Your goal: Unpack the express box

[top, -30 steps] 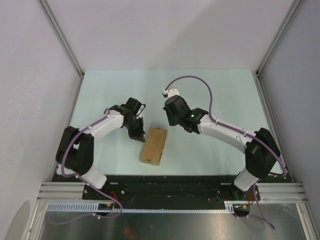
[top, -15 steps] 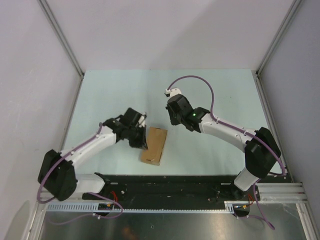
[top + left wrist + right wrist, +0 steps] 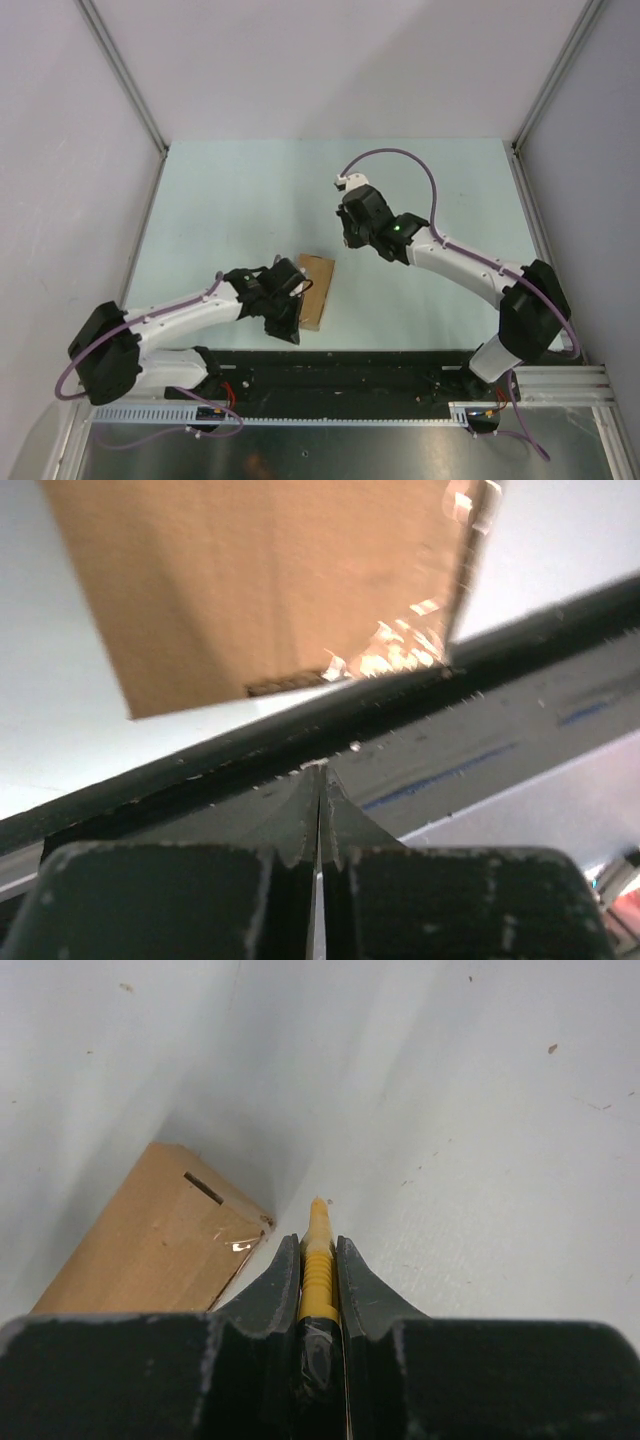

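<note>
The express box [image 3: 317, 288] is a flat brown carton lying closed on the pale table, in front of and between the arms. My left gripper [image 3: 289, 332] is shut on nothing, low beside the box's near left corner at the table's near edge. In the left wrist view the box [image 3: 270, 580] fills the top, beyond the shut left gripper [image 3: 320, 772]. My right gripper [image 3: 348, 242] hovers off the box's far right corner. In the right wrist view the right gripper [image 3: 318, 1248] is shut on a yellow-black utility knife [image 3: 318, 1260], whose tip points past the box [image 3: 150, 1250].
A black base strip [image 3: 380, 365] runs along the table's near edge, just under my left gripper. Grey walls and metal posts [image 3: 125, 75] close in the left, back and right sides. Purple cables loop over both arms.
My left arm has swung from the box's far left side toward the near edge, ending by its near left corner. The right gripper has drifted slightly back and right with the knife.
</note>
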`<action>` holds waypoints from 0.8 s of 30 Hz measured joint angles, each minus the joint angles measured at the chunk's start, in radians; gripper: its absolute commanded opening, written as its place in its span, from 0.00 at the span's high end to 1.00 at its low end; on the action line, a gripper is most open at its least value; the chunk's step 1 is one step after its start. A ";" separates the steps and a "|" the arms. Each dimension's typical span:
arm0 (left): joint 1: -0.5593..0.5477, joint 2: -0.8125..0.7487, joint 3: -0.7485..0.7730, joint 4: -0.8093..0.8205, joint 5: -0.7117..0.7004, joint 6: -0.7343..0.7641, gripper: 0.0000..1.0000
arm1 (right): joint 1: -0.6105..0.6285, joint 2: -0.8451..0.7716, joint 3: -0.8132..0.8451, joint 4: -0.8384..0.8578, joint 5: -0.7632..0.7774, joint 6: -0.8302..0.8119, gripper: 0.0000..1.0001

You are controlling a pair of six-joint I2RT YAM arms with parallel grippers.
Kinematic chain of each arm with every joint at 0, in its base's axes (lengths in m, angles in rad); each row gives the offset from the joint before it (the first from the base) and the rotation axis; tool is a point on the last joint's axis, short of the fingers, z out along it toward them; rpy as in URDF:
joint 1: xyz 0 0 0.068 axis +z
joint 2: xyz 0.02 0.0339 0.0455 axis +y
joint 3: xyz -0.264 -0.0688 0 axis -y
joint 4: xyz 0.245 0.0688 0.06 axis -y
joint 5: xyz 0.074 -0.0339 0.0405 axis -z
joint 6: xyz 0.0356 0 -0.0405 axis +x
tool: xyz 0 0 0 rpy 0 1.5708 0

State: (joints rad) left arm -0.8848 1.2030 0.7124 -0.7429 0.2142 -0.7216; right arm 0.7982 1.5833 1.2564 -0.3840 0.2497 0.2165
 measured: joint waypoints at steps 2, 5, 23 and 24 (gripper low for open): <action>0.000 0.038 0.000 0.008 -0.047 -0.035 1.00 | 0.000 -0.019 -0.009 -0.003 -0.004 0.000 1.00; 0.019 0.101 0.000 0.039 -0.103 -0.081 1.00 | 0.000 -0.050 -0.019 -0.012 -0.005 0.004 1.00; 0.257 0.232 0.040 0.265 -0.109 -0.246 1.00 | -0.061 -0.093 -0.089 0.114 -0.042 0.000 1.00; 0.270 0.241 0.044 0.266 -0.104 -0.238 1.00 | -0.068 -0.069 -0.090 0.151 -0.050 -0.001 1.00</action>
State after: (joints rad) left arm -0.6151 1.4445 0.7567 -0.4774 0.1104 -0.9596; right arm 0.7307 1.5143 1.1667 -0.2325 0.1993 0.2153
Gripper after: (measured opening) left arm 0.005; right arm 0.153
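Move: The express box lies flat ahead of the left hand, its middle about 13 cm forward, 5 cm to the right and 4 cm below. The yellow knife in the right hand is some 22 cm ahead of the left hand, 13 cm to its right and 8 cm higher. From the right hand, the box's middle is roughly 13 cm back, 8 cm left and 13 cm below. Closed left fingers dip, then push the box's near end forward, travelling some 12 cm, turning 30 degrees counter-clockwise. ##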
